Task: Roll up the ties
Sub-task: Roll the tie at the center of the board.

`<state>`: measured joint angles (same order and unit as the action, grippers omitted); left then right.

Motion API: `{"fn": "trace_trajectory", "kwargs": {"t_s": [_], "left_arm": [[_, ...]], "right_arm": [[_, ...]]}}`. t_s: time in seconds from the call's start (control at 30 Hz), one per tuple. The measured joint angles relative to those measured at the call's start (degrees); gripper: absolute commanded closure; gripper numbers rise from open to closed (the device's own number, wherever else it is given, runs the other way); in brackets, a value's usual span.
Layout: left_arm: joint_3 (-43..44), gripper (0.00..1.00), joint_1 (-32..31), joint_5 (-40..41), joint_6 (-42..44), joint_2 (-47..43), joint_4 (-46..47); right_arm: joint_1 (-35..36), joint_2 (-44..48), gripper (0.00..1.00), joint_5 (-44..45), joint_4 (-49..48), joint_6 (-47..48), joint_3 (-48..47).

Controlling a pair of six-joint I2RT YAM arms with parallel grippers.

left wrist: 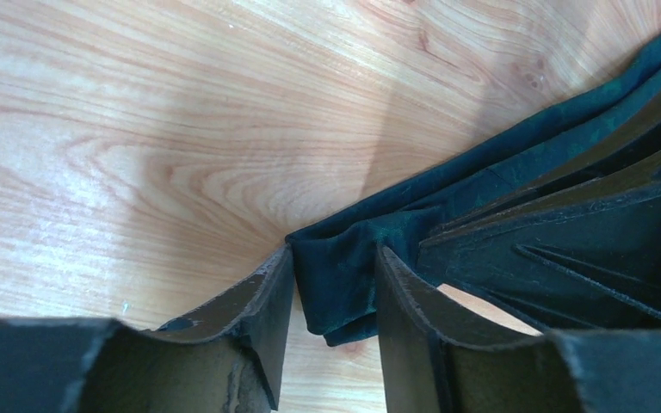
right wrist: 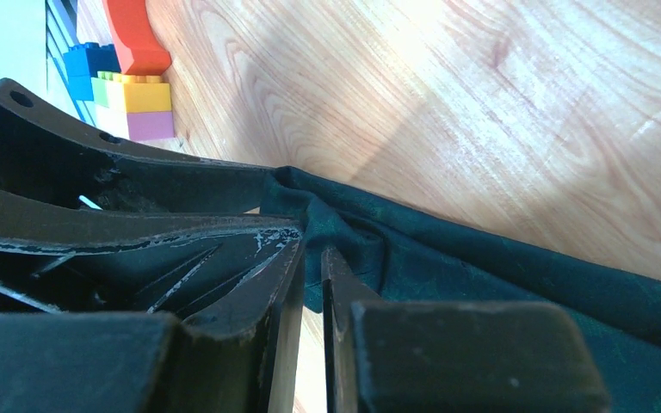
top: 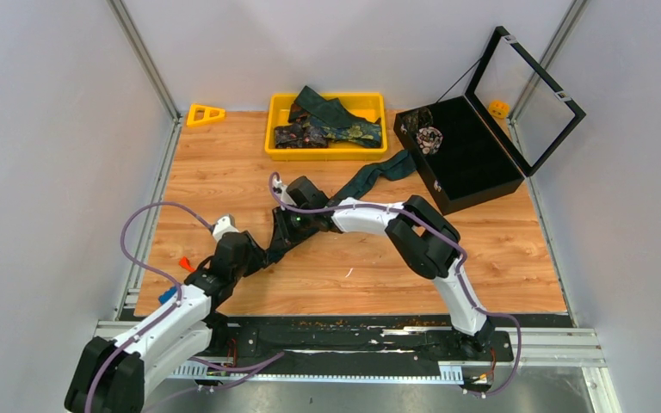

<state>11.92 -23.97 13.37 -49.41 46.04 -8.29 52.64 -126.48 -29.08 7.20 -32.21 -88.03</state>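
Note:
A dark teal tie [top: 380, 172] lies slantwise on the wooden table, running from beside the black case down to where both grippers meet. In the left wrist view its folded end [left wrist: 344, 284] sits between the fingers of my left gripper [left wrist: 334, 254], whose jaws stand apart around it. My left gripper [top: 258, 256] is low on the table. My right gripper [top: 286, 231] is right beside it, and its narrow jaws [right wrist: 312, 249] pinch a fold of the same tie [right wrist: 499, 275]. More ties [top: 327, 120], teal and patterned, lie piled in the yellow tray [top: 327, 154].
The black case [top: 473, 168] stands open at the back right with a rolled patterned tie [top: 429, 138] inside it. A yellow triangular piece [top: 205, 114] lies at the back left. Coloured toy bricks [right wrist: 133, 95] sit by the table's left edge.

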Motion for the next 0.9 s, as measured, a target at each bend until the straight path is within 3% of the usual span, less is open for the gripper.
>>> {"fn": "trace_trajectory", "kwargs": {"t_s": [0.1,0.2,0.3,0.67,0.9], "left_arm": [[-0.79,0.63,0.00,-0.37,-0.20,1.40,3.21],[-1.01,0.83,0.02,-1.01,-0.39,3.50,6.08],[-1.07,0.94,0.00,-1.97,-0.61,4.44,7.19],[-0.22,1.00,0.00,-1.88,-1.77,-4.81,-5.01],[-0.07,1.00,0.00,-0.68,-2.58,-8.07,-10.69]], "right_arm": [[-0.24,0.00,0.85,0.00,-0.02,0.02,0.00],[-0.44,0.00,0.85,-0.02,-0.02,0.17,0.00],[-0.46,0.00,0.85,-0.02,0.02,0.37,0.00],[-0.59,2.62,0.61,1.70,2.60,3.41,1.07],[0.28,9.18,0.58,1.95,-0.15,4.70,7.54]]}}
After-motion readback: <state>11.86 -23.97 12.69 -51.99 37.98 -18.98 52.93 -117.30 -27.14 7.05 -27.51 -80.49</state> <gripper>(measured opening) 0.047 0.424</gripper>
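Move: The green tie's folded near end sits between the left hand's half-open fingers, its middle only about 1 cm ahead, 1 cm right and 1 cm below the left hand point. From that hand, the tie's far end lies some 26 cm ahead and 33 cm right, the orange block about 19 cm left and 1 cm back, and the white scrap roughly 19 cm right and 3 cm back. For the right hand, fingers nearly shut, the fold is level fore-and-aft, about 1 cm left and 1 cm below. The left hand nudges about 1 cm forward and to the right and shuts its fingers on the tie's folded end, then draws that end back and somewhat left, away from the right hand, by about 3.5 cm. The right hand first keeps its nearly shut fingertips at the fold with little travel, then opens them to a little under half, lets go, and withdraws up and to the right some 3 cm, ending slightly back as well. ##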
